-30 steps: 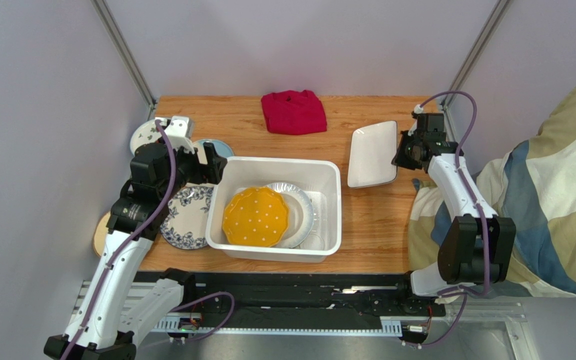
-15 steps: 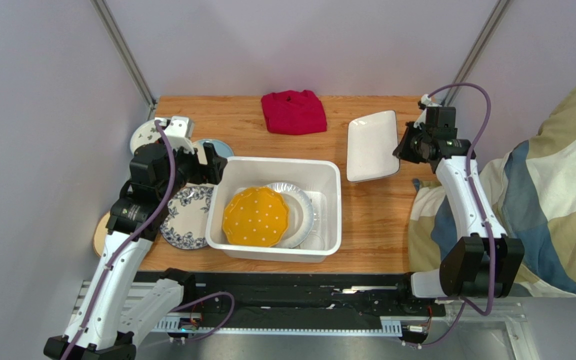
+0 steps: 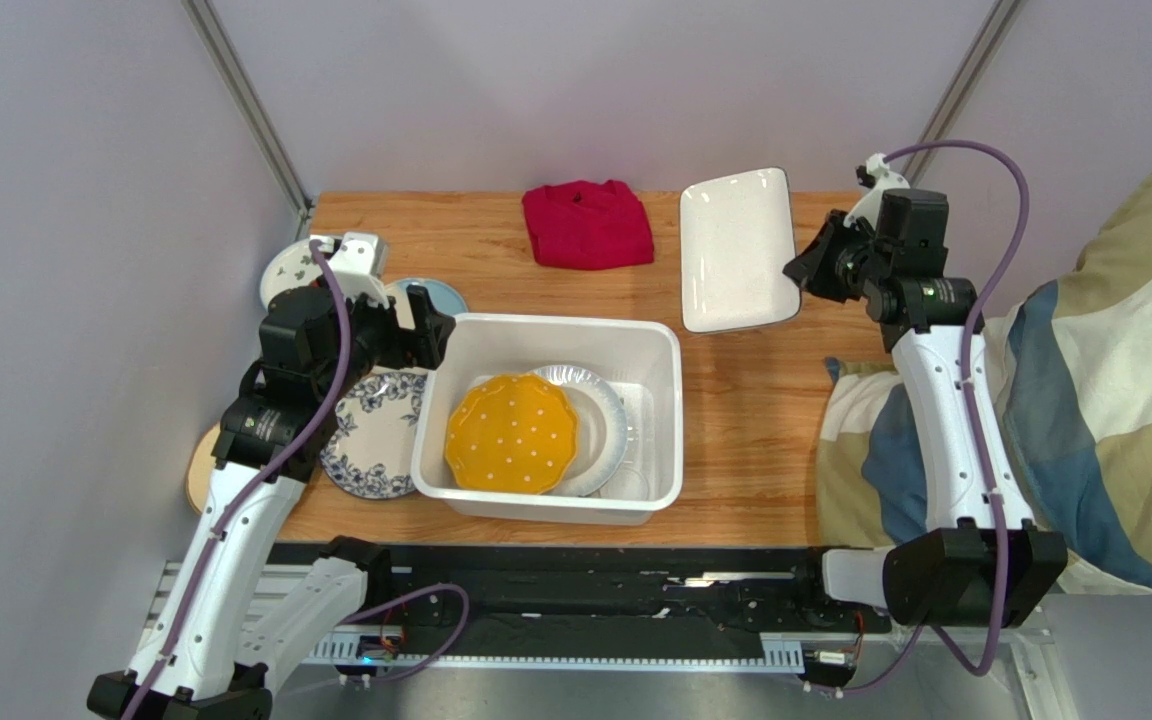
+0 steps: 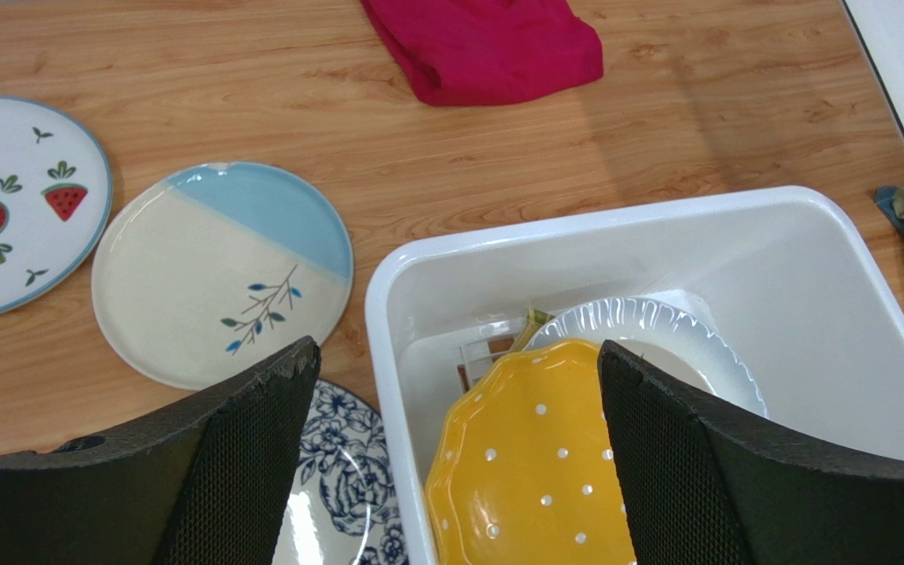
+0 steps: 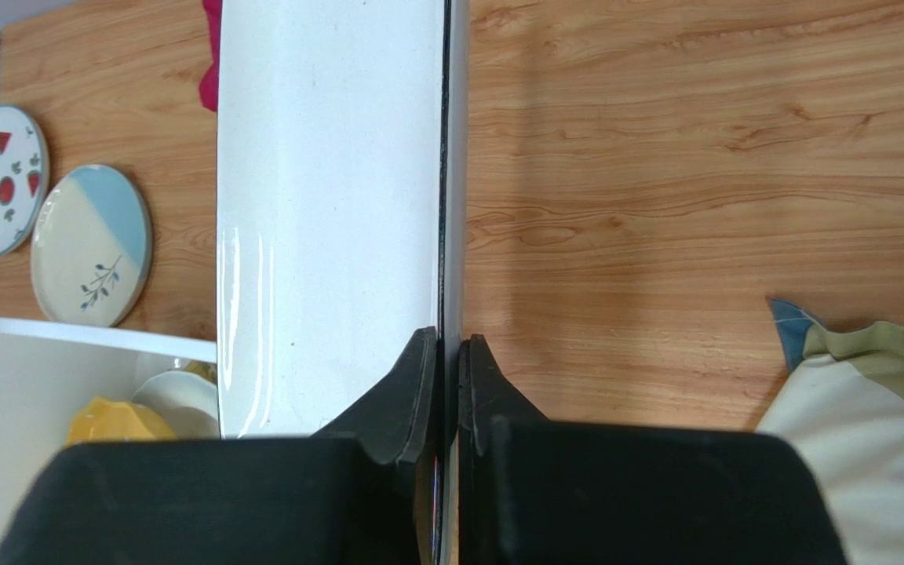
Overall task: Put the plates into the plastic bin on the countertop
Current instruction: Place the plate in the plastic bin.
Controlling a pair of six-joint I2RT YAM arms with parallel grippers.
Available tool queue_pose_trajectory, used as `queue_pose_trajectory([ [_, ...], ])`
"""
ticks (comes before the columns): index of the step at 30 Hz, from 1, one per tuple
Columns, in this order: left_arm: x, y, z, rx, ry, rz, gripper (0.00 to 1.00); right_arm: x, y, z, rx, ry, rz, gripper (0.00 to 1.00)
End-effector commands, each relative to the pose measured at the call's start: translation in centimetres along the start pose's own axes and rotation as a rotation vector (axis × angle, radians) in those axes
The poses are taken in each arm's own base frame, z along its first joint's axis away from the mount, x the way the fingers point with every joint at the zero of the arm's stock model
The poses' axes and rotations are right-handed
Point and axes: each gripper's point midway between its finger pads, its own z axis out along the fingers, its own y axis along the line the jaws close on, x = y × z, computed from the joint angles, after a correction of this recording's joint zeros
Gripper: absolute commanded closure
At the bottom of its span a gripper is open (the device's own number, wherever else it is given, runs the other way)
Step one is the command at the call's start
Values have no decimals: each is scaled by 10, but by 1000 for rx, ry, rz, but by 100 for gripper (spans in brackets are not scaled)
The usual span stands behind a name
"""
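My right gripper (image 5: 450,341) is shut on the edge of a white rectangular plate (image 5: 327,212) and holds it in the air over the back right of the countertop (image 3: 748,435). The plastic bin (image 3: 567,320) sits mid-table with a yellow dotted plate (image 3: 510,435) leaning on a white round plate (image 3: 605,428) inside. My left gripper (image 4: 454,353) hangs open and empty above the bin's left wall (image 4: 392,353). Left of the bin lie a watermelon plate (image 4: 3,206), a cream-and-blue plate (image 4: 221,271) and a blue floral plate (image 4: 339,483).
A folded red cloth (image 3: 587,222) lies at the back middle. A patchwork blanket (image 3: 1108,405) hangs past the table's right edge. Grey walls close in the left, back and right sides. Something round and tan (image 3: 204,465) pokes out at the left edge under my left arm.
My right arm has lifted the white rectangular plate off the countertop and carried it up and toward the back. The left arm has stayed still.
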Motion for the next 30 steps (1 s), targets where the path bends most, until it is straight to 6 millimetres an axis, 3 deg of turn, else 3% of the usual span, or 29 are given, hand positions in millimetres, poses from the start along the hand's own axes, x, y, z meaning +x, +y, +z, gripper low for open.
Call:
queue_pose_trajectory([
  [1,-7,-7,-1,30,-29,7,8,-61,91,-57,-293,-243,-74,100],
  [8,-7,-7,-1,31,-30,7,8,-36,149,-66,-419,-199,-151,100],
  [15,-7,-7,-1,30,-31,6,8,6,202,-61,-551,-104,-197,100],
  [23,-5,-6,0,28,-26,7,8,44,236,-61,-663,-12,-224,100],
  [30,-5,-6,1,27,-23,5,8,88,260,-47,-736,113,-265,100],
])
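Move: The right hand holds the rectangular white plate by its right edge. The plastic bin it is bound for lies about 32 cm to its left, 18 cm back and some 20 cm below. In the bin, the yellow plate is around 38 cm left and 20 cm back, the round white plate 26 cm left and 19 cm back. The red cloth lies 26 cm left and 15 cm ahead. From the idle left hand, the bin is about 15 cm right, 8 cm back. Leftward in a quick, nearly level sweep of about 21 cm, drawing back some 9 cm as it goes, the right arm carries the rectangular white plate off the bare counter to over the bin. It lifts a couple of centimetres early and gives most of that back late. The hand turns some 35 degrees counter-clockwise, and the shut fingers keep their pinch on the plate's edge. ##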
